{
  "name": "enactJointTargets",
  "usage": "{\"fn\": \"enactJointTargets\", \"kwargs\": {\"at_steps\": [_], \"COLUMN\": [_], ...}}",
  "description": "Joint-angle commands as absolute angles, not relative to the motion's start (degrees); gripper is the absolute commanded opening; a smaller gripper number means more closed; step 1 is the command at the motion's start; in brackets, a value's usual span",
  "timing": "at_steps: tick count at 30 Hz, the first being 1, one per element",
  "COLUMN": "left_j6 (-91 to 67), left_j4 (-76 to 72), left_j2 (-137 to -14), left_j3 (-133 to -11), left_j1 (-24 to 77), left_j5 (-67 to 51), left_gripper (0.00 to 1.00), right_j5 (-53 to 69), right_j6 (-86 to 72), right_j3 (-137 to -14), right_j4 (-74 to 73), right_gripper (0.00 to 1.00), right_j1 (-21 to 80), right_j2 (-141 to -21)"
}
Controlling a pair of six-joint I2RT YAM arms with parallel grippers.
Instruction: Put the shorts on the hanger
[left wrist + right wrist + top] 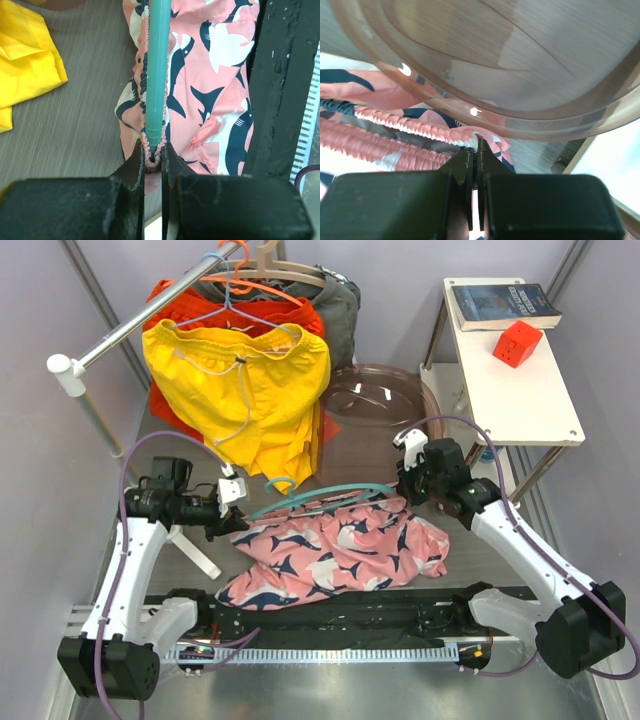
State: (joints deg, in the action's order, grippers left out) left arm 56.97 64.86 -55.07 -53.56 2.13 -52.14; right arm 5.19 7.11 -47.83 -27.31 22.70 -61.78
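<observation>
The pink shorts (340, 550) with navy and white sharks are held up by the waistband between the arms. The teal hanger (330, 491) arcs along their far waistband edge. My left gripper (238, 516) is shut on the left end of the waistband. In the left wrist view its jaws (152, 152) pinch the gathered elastic of the shorts (210, 75), wrapped round the tip of the hanger (158, 75). My right gripper (410, 488) is shut on the right end of the waistband. In the right wrist view it (476, 147) grips the ruffled pink edge of the shorts (410, 125).
Yellow shorts (240, 380) on a lilac hanger hang from a rail (140, 315) at the back left, over red and grey garments. A brown translucent tub (375, 410) stands just behind the right gripper. A white side table (520, 400) holds a book (503, 305) and a red cube (517, 343).
</observation>
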Motion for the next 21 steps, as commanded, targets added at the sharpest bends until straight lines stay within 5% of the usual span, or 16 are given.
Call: {"fn": "enactJointTargets", "kwargs": {"at_steps": [1, 21], "left_j6": [58.4, 42.1], "left_j4": [68.2, 56.6], "left_j2": [-54.7, -60.0], "left_j3": [-54.5, -59.3], "left_j1": [0.4, 16.8], "left_j5": [-42.5, -29.7], "left_gripper": [0.00, 0.00], "right_j5": [-0.8, 9.0], "right_j6": [10.2, 13.1], "right_j3": [-53.3, -68.7], "right_j4": [-32.9, -44.6], "right_gripper": [0.01, 0.01], "right_j1": [20.0, 22.7], "right_j2": [-60.7, -66.9]}}
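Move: The right hand, pinching the shorts' waistband, works towards the hanger's right end, about 3 cm left, 1 cm ahead and 3 cm above. From it the brown basket's middle is some 13 cm ahead, 4 cm left and 9 cm below. The left hand pinches the other waistband end with the hanger in it; from there the hanger's right end lies roughly 27 cm right, 6 cm ahead and 3 cm up. Right hand lifts pinched waistband some 6 cm beside the hanger's end; left, still gripping, eases 2 cm forward. ##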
